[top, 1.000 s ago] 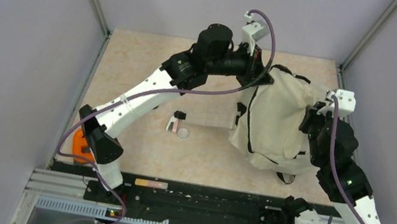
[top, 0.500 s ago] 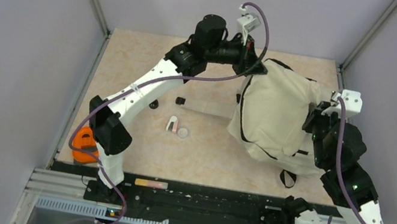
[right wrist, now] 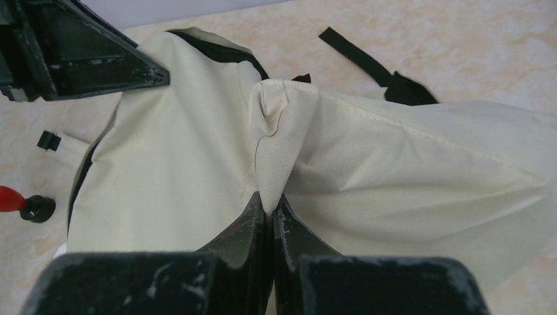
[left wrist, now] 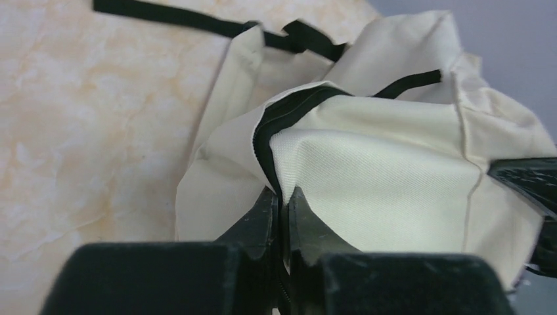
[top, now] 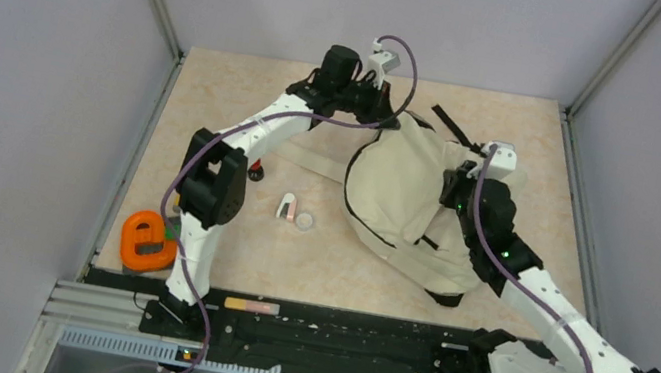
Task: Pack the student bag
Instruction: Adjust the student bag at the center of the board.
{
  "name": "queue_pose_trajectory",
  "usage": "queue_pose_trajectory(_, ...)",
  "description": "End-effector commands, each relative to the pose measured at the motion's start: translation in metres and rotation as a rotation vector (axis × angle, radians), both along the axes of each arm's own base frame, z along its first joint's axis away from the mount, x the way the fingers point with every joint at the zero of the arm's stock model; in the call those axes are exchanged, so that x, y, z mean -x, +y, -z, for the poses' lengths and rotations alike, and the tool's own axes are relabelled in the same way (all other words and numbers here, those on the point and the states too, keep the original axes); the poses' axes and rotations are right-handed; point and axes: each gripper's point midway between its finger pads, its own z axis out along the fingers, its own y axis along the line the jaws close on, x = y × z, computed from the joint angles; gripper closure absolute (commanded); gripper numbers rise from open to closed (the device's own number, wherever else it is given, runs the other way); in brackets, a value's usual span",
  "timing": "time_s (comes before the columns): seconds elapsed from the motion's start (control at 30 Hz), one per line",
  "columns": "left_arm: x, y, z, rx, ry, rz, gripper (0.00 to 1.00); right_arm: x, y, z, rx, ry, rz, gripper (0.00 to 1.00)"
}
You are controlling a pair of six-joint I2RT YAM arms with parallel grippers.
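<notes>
The student bag (top: 396, 197) is a large cream backpack with black zippers, lying in the middle right of the table. My left gripper (top: 386, 120) is at its far top edge, shut on the fabric beside the black zipper (left wrist: 279, 128); the jaws pinch the cloth at the left gripper (left wrist: 282, 197). My right gripper (top: 452, 195) is at the bag's right side, shut on a fold of cream fabric (right wrist: 276, 144), pinched at the right gripper (right wrist: 268, 203). A black strap (top: 452, 131) trails off behind the bag.
An orange tape dispenser (top: 145, 242) sits at the near left edge. A small white cap (top: 304, 222) and a white-pink piece (top: 287, 207) lie left of the bag, with a red-and-black item (top: 255, 171) by the left arm. A beige strap (top: 311, 160) runs left.
Both arms have carried the bag to the left and lowered it toward the table. The left arm has folded back; the right arm has stretched out to the left.
</notes>
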Motion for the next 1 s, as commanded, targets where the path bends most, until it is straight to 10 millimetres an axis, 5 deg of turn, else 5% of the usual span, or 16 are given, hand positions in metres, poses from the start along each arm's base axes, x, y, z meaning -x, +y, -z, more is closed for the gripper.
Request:
queue_pose_trajectory(0.0, -0.084, 0.030, -0.017, -0.003, -0.303, -0.254, 0.84, -0.024, 0.010, -0.032, -0.197, -0.171, 0.051, 1.00)
queue_pose_trajectory(0.1, -0.091, 0.038, -0.011, -0.034, -0.289, -0.326, 0.42, -0.041, 0.019, -0.007, -0.138, -0.096, 0.055, 0.95)
queue_pose_trajectory(0.17, -0.086, 0.046, -0.010, -0.045, -0.281, -0.361, 0.27, -0.052, 0.027, -0.002, -0.062, -0.043, 0.030, 0.64)
queue_pose_trajectory(0.23, -0.079, 0.058, -0.013, -0.056, -0.278, -0.429, 0.19, -0.059, 0.031, 0.000, 0.007, -0.007, 0.002, 0.39)
queue_pose_trajectory(0.33, -0.061, 0.082, -0.017, -0.033, -0.226, -0.566, 0.14, -0.069, 0.029, 0.001, 0.075, 0.031, -0.034, 0.21)
queue_pose_trajectory(0.53, 0.003, 0.104, 0.021, 0.111, 0.039, -0.672, 0.12, -0.095, -0.003, 0.022, 0.095, 0.155, -0.063, 0.14)
queue_pose_trajectory(0.77, 0.069, 0.083, 0.061, 0.221, 0.241, -0.599, 0.12, -0.134, -0.060, 0.058, 0.045, 0.273, -0.045, 0.14)
queue_pose_trajectory(0.97, 0.096, 0.068, 0.088, 0.199, 0.312, -0.586, 0.11, -0.154, -0.100, 0.114, -0.074, 0.414, -0.045, 0.14)
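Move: Both hands already pinch the student bag, which lies with its middle about 15 cm back, 11 cm to the right and 13 cm below the left hand. From that hand the tape roll is roughly 21 cm back and 16 cm left, the red-capped bottle 11 cm back and 28 cm left. From the right hand the bag's middle is about 4 cm back, 5 cm left and 13 cm below; the black strap lies some 18 cm ahead and 1 cm left, on the table. Lowering the bag cloth some 5 cm while edging forward, both hands open wide and let go. The left then swings left and about 15 cm back, sinking further, turned some 35 degrees counter-clockwise, to bring its open fingers to the bag's left zip edge. The right keeps on forward, then veers right and down over the bag's far right part, tipping down about 20 degrees. ##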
